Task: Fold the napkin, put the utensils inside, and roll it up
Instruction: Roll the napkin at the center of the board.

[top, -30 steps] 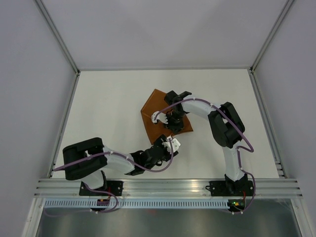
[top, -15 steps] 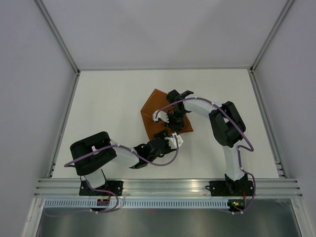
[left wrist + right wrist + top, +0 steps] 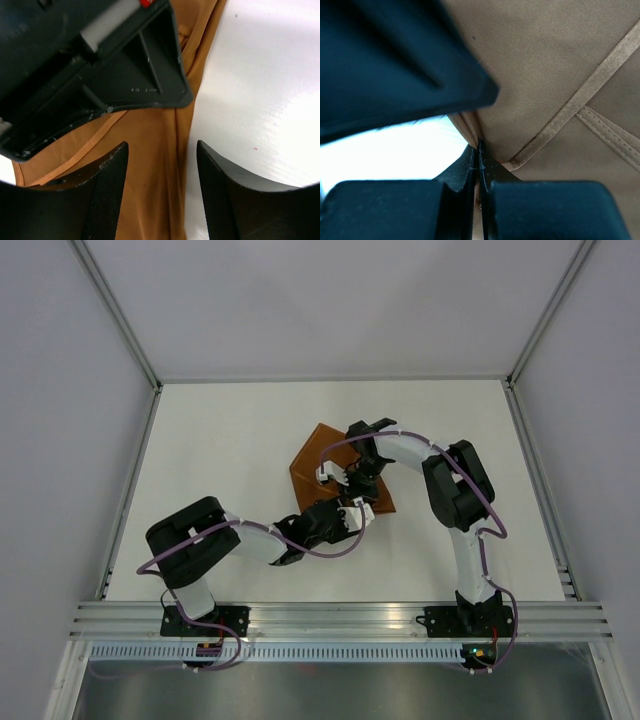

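The rust-orange napkin (image 3: pixel 308 462) lies folded at the table's middle. My right gripper (image 3: pixel 347 480) is over its near part, shut on a pinched fold of the napkin (image 3: pixel 545 65); the cloth shows between the tips of the right gripper (image 3: pixel 480 146). My left gripper (image 3: pixel 353 516) is at the napkin's near edge, right beside the right one. In the left wrist view the left gripper (image 3: pixel 161 148) stands open, straddling the napkin's (image 3: pixel 150 165) edge where it meets the white table. The utensils are hidden.
The white table (image 3: pixel 220 450) is ringed by grey walls and metal rails (image 3: pixel 130 490). The right gripper's dark body (image 3: pixel 100 65) hangs just above the left fingers. Both arm bases sit at the near rail (image 3: pixel 340 618).
My left gripper has slid slightly toward the back, to the napkin's near edge. The right gripper's jaws have closed on the cloth, and the napkin has shifted slightly to the right.
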Controlling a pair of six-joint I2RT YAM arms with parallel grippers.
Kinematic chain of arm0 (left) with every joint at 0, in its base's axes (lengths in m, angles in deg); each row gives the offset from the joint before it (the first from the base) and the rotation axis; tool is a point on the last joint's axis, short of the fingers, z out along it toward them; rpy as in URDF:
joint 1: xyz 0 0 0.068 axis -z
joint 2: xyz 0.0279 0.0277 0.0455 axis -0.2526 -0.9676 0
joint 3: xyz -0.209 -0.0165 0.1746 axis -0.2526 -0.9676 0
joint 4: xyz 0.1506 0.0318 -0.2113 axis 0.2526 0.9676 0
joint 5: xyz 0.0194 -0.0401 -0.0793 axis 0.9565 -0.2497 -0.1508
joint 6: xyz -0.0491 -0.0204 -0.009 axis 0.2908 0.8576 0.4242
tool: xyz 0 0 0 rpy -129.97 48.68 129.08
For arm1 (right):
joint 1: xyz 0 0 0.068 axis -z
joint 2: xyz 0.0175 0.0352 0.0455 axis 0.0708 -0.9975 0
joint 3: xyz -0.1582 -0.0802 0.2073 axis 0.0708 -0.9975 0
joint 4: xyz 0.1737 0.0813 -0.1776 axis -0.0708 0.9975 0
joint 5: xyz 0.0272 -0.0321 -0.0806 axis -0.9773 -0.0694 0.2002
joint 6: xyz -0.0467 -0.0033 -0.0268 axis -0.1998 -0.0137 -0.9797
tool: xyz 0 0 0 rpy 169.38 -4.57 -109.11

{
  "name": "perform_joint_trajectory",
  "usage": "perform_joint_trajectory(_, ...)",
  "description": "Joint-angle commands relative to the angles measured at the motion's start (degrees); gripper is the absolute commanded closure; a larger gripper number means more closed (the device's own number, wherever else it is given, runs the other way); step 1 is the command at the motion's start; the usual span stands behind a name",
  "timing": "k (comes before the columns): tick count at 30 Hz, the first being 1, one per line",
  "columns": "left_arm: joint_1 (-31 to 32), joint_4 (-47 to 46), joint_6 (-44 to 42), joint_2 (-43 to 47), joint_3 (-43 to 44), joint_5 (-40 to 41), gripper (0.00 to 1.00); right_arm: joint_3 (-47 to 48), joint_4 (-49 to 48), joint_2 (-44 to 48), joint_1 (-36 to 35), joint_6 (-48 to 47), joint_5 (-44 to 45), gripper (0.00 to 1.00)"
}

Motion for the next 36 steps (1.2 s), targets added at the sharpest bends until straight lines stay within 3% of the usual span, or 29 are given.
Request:
perform_joint_trajectory(1,-0.47,2.87,-0.42,-1.24,2.44,-4.08,0.39,-1.33,3.99,-4.36,0.66,-3.7,0.31,0.94)
perform_joint_trajectory(9,-0.47,5.95,0.63,-3.26,4.2,-7.5,0.42,-1.15,4.87,-4.71,1.54,-4.49,-0.22,0.94)
perform_joint_trajectory(25,-0.3,12.19,5.2,-7.74,7.36,-13.4,0.89,0.34,5.04,-5.33,2.51,-4.23,-0.93,0.92)
perform_joint_trajectory(29,-0.73,14.65,6.43,-8.27,8.33,-16.99,0.98,0.43,4.34,-4.27,2.59,-3.44,-1.28,0.79)
perform_joint_trajectory(34,-2.49,15.45,9.59,-7.92,8.16,-22.0,0.98,1.31,3.55,-1.9,3.38,-1.16,-2.07,0.52)
perform_joint_trajectory(36,-2.93,15.97,10.12,-7.92,8.33,-22.8,0.98,2.27,3.99,-1.11,3.82,-0.8,-2.68,0.48)
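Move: The napkin's rolled back edge, where the left fingers will shut, lies about 2 cm right, 1 cm ahead and 2 cm below the left hand; the right hand already pinches this edge between its own fingers. From the left hand, the napkin's right corner is roughly 8 cm to the right and 1 cm back. Its far corner stands some 17 cm ahead and 8 cm left; both corners are about 3 cm lower. Left hand shifts about 4 cm right and pinches the rolled edge; right drags the edge back-right, then opens. ##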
